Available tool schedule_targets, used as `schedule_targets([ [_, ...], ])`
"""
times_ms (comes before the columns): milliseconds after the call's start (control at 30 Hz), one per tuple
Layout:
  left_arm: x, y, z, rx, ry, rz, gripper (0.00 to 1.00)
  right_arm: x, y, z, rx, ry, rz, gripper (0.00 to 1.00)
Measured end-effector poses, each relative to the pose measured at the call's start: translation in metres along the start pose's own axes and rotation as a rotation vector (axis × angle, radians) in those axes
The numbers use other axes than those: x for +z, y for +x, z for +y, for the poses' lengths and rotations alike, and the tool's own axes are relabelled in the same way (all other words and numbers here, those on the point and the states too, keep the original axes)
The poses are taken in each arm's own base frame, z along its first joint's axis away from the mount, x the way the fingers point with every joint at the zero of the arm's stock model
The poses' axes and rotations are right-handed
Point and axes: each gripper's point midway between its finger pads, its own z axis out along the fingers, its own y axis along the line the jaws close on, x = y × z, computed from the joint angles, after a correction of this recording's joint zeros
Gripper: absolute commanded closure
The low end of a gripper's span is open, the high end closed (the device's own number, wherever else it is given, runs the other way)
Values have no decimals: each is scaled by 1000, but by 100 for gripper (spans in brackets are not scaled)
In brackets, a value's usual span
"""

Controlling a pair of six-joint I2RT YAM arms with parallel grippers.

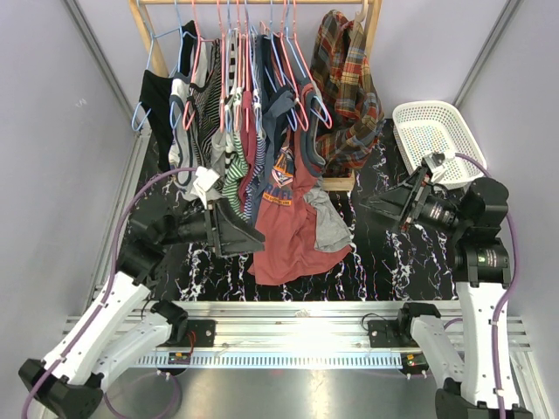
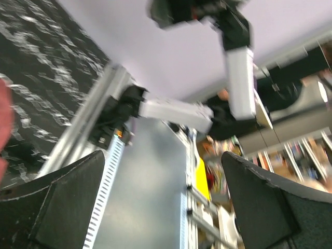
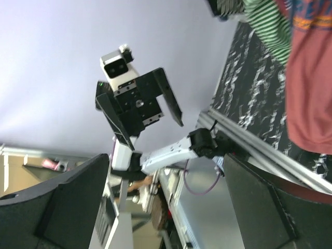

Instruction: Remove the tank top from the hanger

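The tank top (image 1: 234, 177), thin green and white stripes, hangs among crowded hangers on the wooden rack (image 1: 138, 26); I cannot tell which hanger carries it. Its hem also shows in the right wrist view as the striped tank top (image 3: 270, 28). My left gripper (image 1: 251, 240) is open just below its hem, fingertips clear of the big red shirt (image 1: 293, 231), with nothing between the fingers. My right gripper (image 1: 377, 208) is open and empty to the right of the clothes, pointing left. In the wrist views, the left gripper (image 2: 163, 207) and right gripper (image 3: 166, 207) stand wide apart.
A plaid shirt (image 1: 349, 87) hangs at the rack's right end. A grey garment (image 1: 330, 223) droops beside the red shirt (image 3: 311, 88). A white basket (image 1: 437, 131) sits at the back right on the black marbled table (image 1: 384, 262). Navy and black tops crowd the rack.
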Motion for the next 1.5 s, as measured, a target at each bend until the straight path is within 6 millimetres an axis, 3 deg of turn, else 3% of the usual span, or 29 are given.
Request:
schedule_targets([
  [133, 12, 13, -15, 19, 83, 80, 1, 9, 13, 6, 7, -65, 84, 0],
  [300, 28, 21, -7, -21, 97, 143, 1, 35, 42, 9, 34, -104, 264, 0],
  [533, 38, 26, 2, -40, 93, 180, 1, 84, 85, -14, 93, -50, 461, 0],
  [600, 38, 27, 5, -29, 78, 185, 1, 95, 87, -25, 100, -1, 469, 0],
  [733, 32, 18, 17, 13, -32, 166, 1, 104, 69, -36, 30, 124, 389, 0],
  [833, 9, -11, 45, 36, -205, 65, 1, 99, 41, -32, -77, 244, 270, 0],
  [933, -36, -48, 93, 29, -493, -95, 1, 82, 8, -42, -137, 384, 141, 0],
  [1000, -66, -59, 118, 6, -685, -142, 1, 58, -22, -68, -132, 535, 31, 0],
  [1100, -103, -69, 136, 8, -899, -180, 1, 11, -56, -112, -112, 808, -114, 0],
  [1200, -129, -80, 139, 53, -1044, -205, 1, -19, -66, -124, -151, 973, -152, 0],
  [1333, -156, -85, 156, 67, -1191, -208, 1, -30, -77, -133, -195, 1073, -157, 0],
  [1433, -180, -77, 190, -5, -1308, -185, 1, -26, -75, -169, -179, 1157, -103, 0],
  [1500, -191, -57, 222, -90, -1372, -123, 1, -20, -66, -211, -143, 1232, -27, 0],
])
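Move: The red tank top, hanging from the rack with its hem spilled onto the table, has its middle about 16 cm ahead of the left hand, 12 to its right and some 26 below; the green-striped top hangs about 22 ahead of that hand, 5 to its left and 20 below. From the right hand the tank top is about 11 cm ahead, 24 left and 30 below, the grey cloth 11 ahead, 10 left and 36 below. Over the red tank top both open hands first drift inward, then swing out to either side of it, untouching. The left goes some 25 cm left, forward and down; the right, after its dip left, about 20 cm right, also forward and lower. Both wrists turn from pointing inward across the table to pointing steeply down and forward. ##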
